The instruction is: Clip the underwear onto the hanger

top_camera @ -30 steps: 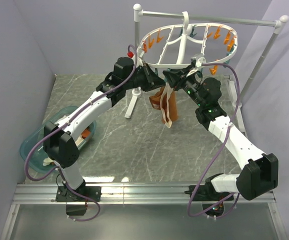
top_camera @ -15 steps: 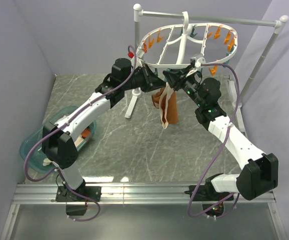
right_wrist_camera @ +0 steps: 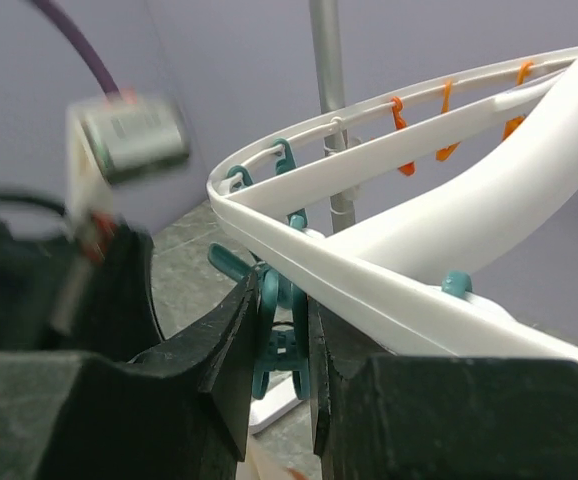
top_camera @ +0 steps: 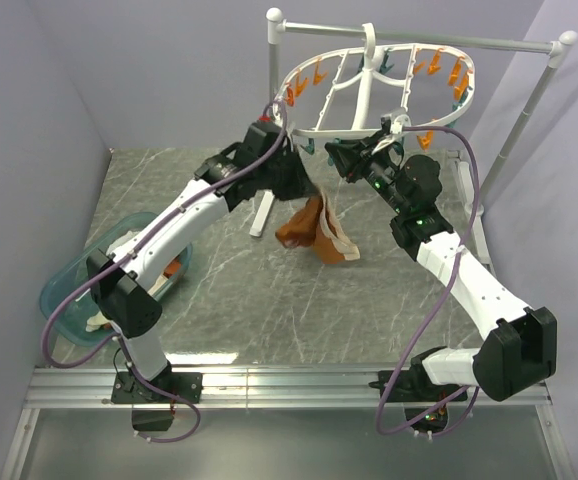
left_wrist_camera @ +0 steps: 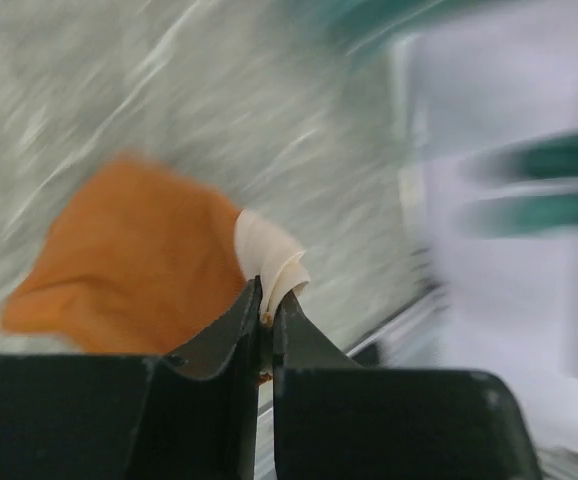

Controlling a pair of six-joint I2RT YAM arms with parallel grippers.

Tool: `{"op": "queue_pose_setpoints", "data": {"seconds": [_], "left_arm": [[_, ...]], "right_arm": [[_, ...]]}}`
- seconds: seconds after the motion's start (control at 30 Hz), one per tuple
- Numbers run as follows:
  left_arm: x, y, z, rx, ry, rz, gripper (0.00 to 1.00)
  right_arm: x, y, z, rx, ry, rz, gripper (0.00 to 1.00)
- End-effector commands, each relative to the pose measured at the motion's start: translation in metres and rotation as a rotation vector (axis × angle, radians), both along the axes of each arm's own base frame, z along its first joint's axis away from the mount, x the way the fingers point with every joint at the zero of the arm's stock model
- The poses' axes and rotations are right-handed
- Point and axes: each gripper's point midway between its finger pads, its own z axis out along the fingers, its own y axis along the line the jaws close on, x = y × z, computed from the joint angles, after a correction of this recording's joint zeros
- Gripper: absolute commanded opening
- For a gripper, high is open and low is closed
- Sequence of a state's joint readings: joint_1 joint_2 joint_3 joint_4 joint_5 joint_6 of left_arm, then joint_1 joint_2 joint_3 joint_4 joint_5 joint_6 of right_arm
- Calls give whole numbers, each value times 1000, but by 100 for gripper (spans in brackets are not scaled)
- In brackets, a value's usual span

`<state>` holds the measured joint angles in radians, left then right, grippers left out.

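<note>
The underwear (top_camera: pixel 314 228), rust-orange with a cream waistband, hangs spread out just above the table, below the hanger's near rim. My left gripper (top_camera: pixel 307 190) is shut on a fold of its cream waistband (left_wrist_camera: pixel 269 262); the orange cloth (left_wrist_camera: pixel 139 250) trails to the left in the blurred left wrist view. The hanger (top_camera: pixel 369 75), a white oval rack ringed with teal and orange clothespins, hangs from the pole. At its near rim (right_wrist_camera: pixel 369 290) my right gripper (top_camera: pixel 341 152) is shut on a teal clothespin (right_wrist_camera: pixel 287 320), squeezing its handles. The underwear hangs apart from that clothespin.
A grey-white metal pole stand (top_camera: pixel 419 40) carries the hanger, with one foot (top_camera: pixel 261 215) on the marble tabletop behind the underwear. A teal tub (top_camera: pixel 64 290) holding other garments sits at the left edge. Purple walls close in on both sides.
The left arm has swung and lowered, pulling the underwear away from the clothespin; the cloth went from hanging straight down to flaring low and leftward. The right gripper has stayed on its clothespin.
</note>
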<state>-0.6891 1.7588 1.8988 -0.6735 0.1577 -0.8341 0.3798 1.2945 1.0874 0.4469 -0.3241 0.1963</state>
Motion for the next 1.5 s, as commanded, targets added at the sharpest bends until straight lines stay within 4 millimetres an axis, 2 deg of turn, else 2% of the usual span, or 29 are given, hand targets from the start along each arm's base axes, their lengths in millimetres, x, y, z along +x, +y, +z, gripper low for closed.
{"op": "queue_pose_setpoints", "data": {"seconds": [0.0,0.07,0.1,0.2,0.3,0.33,0.37,0.4,0.43,0.6,0.83,0.87,0.9,0.93,0.97,1.2,1.47], "left_arm": [[-26,40,-101,299,200,7,0],[-42,54,-125,354,243,-58,0],[-58,59,-147,373,303,-119,0],[-90,55,-162,331,311,-395,0],[-103,51,-167,285,227,-577,0],[-103,51,-160,275,143,-620,0],[-98,43,-153,237,46,-658,0],[-108,41,-152,201,14,-725,0],[-106,41,-144,210,-97,-778,0],[-94,31,-110,180,-423,-913,0],[-84,20,-53,71,-518,-864,0],[-82,21,-47,58,-536,-849,0],[-83,22,-50,50,-541,-839,0],[-80,22,-36,37,-611,-825,0],[-79,23,-37,47,-632,-819,0],[-72,21,-8,27,-839,-863,0],[-57,11,21,-44,-866,-830,0]], "right_arm": [[-14,19,-1,-22,33,102,0],[-14,17,-1,-26,35,98,0],[-15,16,1,-26,30,99,0],[-15,14,-3,-29,37,99,0],[-17,17,-3,-26,39,115,0],[-18,17,-2,-20,40,121,0],[-19,18,-2,-15,40,132,0],[-22,20,-2,-16,38,158,0],[-24,22,-3,-11,44,175,0],[-30,29,-3,15,48,243,0],[-37,35,-2,63,79,300,0],[-38,35,0,68,77,307,0],[-39,35,0,70,79,314,0],[-40,35,-1,77,89,322,0],[-44,37,1,79,83,344,0],[-52,44,-2,109,112,416,0],[-59,45,0,123,116,449,0]]}}
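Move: The teal clip I mean to fill sits about 4 cm ahead of my left hand, 6 cm to its right and 7 cm above; my right fingers already have it squeezed between them. The underwear hangs from my left fingertips, its middle some 12 cm below and 2 cm back, straight under sideways. Another teal clip on the hanger's near rim is 1 cm to the left, 5 cm ahead and 7 cm up. Keeping the waistband pinched, I pull my left hand down and back, away from the clip, dropping about 20 cm. Then I bring it up again some 18 cm and part of the way forward, swinging the fingers clockwise until they point almost straight right. My right hand keeps squeezing the clip and drifts a centimetre or two up and back, turning slightly counter-clockwise. ##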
